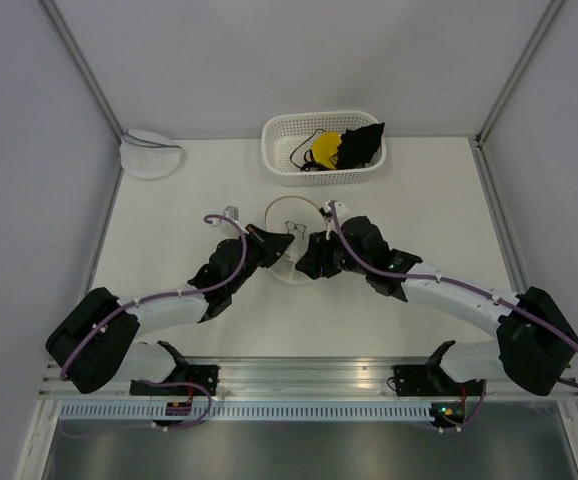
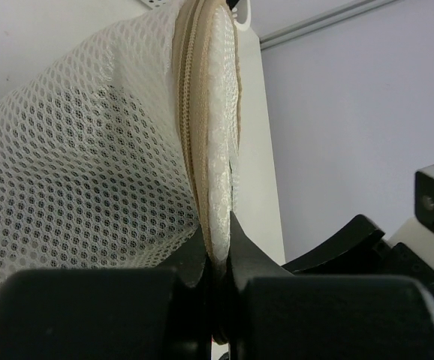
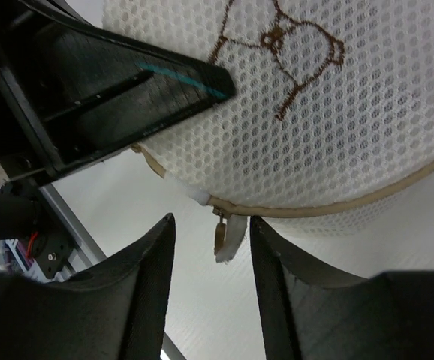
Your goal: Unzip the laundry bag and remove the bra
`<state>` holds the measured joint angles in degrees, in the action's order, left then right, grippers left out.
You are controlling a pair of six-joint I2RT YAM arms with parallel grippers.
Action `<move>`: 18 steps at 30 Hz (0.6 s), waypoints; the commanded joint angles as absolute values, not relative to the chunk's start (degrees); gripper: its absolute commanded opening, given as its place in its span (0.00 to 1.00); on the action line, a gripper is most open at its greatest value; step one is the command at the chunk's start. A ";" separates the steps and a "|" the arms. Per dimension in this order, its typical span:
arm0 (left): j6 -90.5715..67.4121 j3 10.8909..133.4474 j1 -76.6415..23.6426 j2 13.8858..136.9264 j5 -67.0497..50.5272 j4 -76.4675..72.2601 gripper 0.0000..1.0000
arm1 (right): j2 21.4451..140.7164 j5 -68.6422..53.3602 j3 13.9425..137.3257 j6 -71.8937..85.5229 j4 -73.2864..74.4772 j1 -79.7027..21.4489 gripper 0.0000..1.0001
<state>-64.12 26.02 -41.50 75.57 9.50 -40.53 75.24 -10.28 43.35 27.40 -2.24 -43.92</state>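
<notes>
The laundry bag (image 1: 287,215), a round white mesh pouch with a tan rim, sits mid-table between both arms. My left gripper (image 2: 221,241) is shut on its tan zipper rim (image 2: 191,150), and the same gripper (image 1: 281,245) shows at the bag's left in the top view. My right gripper (image 3: 212,222) stands open, one finger on each side of the small zipper pull (image 3: 220,232) and its white tab, touching neither. That gripper (image 1: 314,258) is at the bag's near right edge. A black bra (image 1: 361,145) with thin straps lies in the basket. The bag's inside is hidden.
A white basket (image 1: 274,150) at the back holds a yellow round item (image 1: 325,150) beside the black fabric. Another white dome pouch with a grey-blue rim (image 1: 151,152) lies at the back left corner. Grey walls close in the table on three sides.
</notes>
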 commanded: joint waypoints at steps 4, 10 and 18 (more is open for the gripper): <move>-67.15 28.21 -42.27 77.25 9.32 -42.36 0.02 | 77.25 -9.85 47.28 28.30 -4.58 -44.56 0.37; -66.27 27.95 -42.36 76.38 8.88 -42.01 0.02 | 78.93 -7.21 48.52 27.25 -0.18 -44.56 0.12; -60.32 28.48 -42.10 74.45 5.63 -38.59 0.02 | 76.91 2.17 49.57 23.82 12.37 -44.65 0.07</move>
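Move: The zipper pull hangs from the laundry bag's rim almost between my open right fingertips, about 1 cm ahead, 0 cm sideways and 1 cm below. The brown print on the bag's face is about 8 cm ahead and 2 cm left, roughly level; the white basket is some 28 cm ahead, 3 cm right and 9 cm lower. From my left hand the pull is about 5 cm back, 2 cm right and 3 cm below. I shut my right fingers from about half open onto the zipper pull and pinch it, letting that hand sink about 2 cm as they close. My left hand keeps its pinch on the bag's zippered rim and eases down about 1 cm along with it. ##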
